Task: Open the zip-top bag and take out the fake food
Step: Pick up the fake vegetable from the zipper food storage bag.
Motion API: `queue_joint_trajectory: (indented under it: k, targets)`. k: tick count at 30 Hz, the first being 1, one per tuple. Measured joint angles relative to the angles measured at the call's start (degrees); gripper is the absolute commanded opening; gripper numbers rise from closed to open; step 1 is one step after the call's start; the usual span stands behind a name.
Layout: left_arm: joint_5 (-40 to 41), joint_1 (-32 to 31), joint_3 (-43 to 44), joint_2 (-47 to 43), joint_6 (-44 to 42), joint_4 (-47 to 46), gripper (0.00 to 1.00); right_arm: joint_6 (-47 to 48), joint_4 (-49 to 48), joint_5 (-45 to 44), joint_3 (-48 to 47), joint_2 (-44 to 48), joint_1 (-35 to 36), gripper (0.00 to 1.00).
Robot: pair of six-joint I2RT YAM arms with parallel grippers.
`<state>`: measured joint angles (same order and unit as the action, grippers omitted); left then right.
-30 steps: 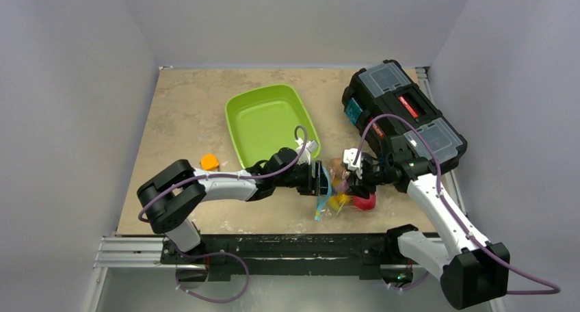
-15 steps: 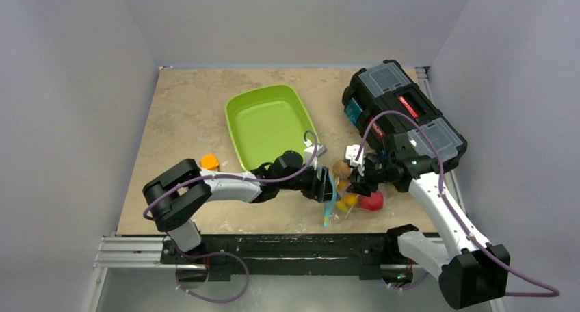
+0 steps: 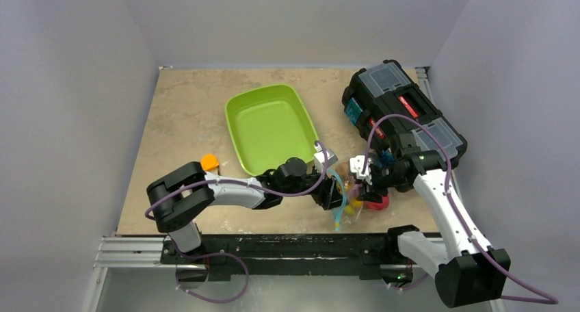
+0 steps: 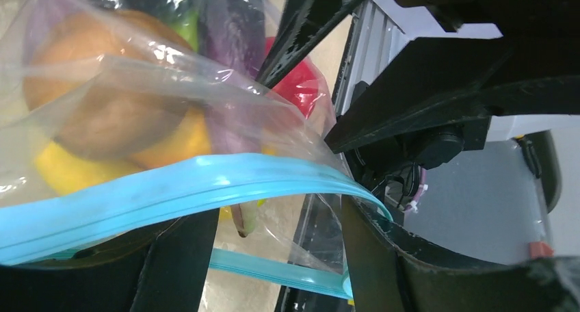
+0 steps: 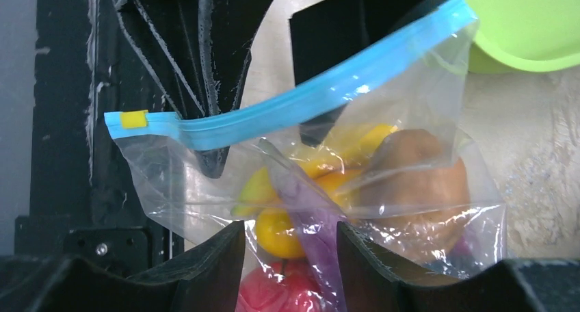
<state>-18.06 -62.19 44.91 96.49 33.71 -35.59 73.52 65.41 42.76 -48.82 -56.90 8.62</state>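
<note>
The zip-top bag (image 3: 345,206) hangs between my two grippers near the table's front edge, its blue zip strip (image 3: 337,213) toward the left arm. Fake food fills it: a brown piece (image 5: 417,175), yellow pieces (image 5: 273,230), a purple eggplant and a red apple (image 5: 273,291). My right gripper (image 5: 291,257) is part open at the bag's bulging body, with food between its fingers. My left gripper (image 4: 273,243) stands open at the bag's mouth (image 4: 137,86). One zip strip (image 4: 171,189) crosses in front of both fingers; the other spans the gap below.
A green tray (image 3: 270,127) sits just behind the left arm. A black toolbox (image 3: 403,113) stands at the back right, close behind the right wrist. A small orange block (image 3: 209,162) lies left of the tray. The black mounting rail runs just in front of the bag.
Both grippers and the bag have shifted right and toward the table's front edge. The left arm has stretched further out, and its jaws have widened at the bag's mouth.
</note>
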Motion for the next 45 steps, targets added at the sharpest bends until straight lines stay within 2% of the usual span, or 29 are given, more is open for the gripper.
queue_joint_trajectory:
  k: [6, 18, 23, 27, 31, 35, 40, 45]
  targets:
    - [1.77, -2.54, 0.0, 1.77, -5.6, -4.81, 0.65, 4.76, 2.49, 0.07, 0.0, -0.55, 0.0, 0.51]
    - [4.81, -4.7, -0.2, 4.87, -10.91, -8.35, 0.64, 1.42, 3.8, 5.33, -1.14, -1.11, -0.02, 0.5]
    - [5.99, -5.01, -0.26, 5.05, -10.99, -9.03, 0.64, -6.75, 3.69, 8.7, -6.69, -1.18, 0.0, 0.53]
    - [6.6, -5.33, -1.29, 5.11, -11.08, -11.26, 0.65, -16.72, 1.36, 10.86, -9.22, -2.05, 0.0, 0.6]
    - [7.41, -6.05, -2.82, 5.27, -12.61, -13.66, 0.65, -27.39, -3.06, 10.56, -9.88, -3.58, 0.0, 0.64]
    - [8.04, -6.78, -3.17, 5.35, -13.99, -14.67, 0.66, -36.13, -7.04, 8.33, -10.36, -5.25, 0.0, 0.73]
    - [8.52, -7.06, -3.17, 5.42, -14.95, -14.95, 0.66, -41.81, -9.75, 4.57, -10.36, -6.08, 0.96, 0.76]
    - [9.75, -7.28, -3.17, 5.42, -15.34, -14.99, 0.66, -43.23, -10.45, 1.81, -10.36, -6.64, 3.08, 0.81]
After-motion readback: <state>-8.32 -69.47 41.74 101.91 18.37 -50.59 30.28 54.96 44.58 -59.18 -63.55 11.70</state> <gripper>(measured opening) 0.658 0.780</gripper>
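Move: The left gripper's spread fingers are already in the bag's mouth; the purple eggplant's middle is about 6 cm to their right, 2 cm ahead and 5 cm below. From the right gripper the eggplant lies about 6 cm below, 1 cm ahead and 1 cm to the left. The brown fruit is roughly 7 cm ahead and 4 cm left of the right gripper, the red fruit 5 cm right and 2 cm back, both about 6 cm lower. Raise the right gripper about 6 cm while easing it left over the bag, then swing it some 5 cm forward, turning clockwise and opening its half-open fingers much wider. Meanwhile keep the left fingers spread inside the zip mouth and work them about 2 cm to the right, a little back and down, rolling the wrist some 20 degrees. ##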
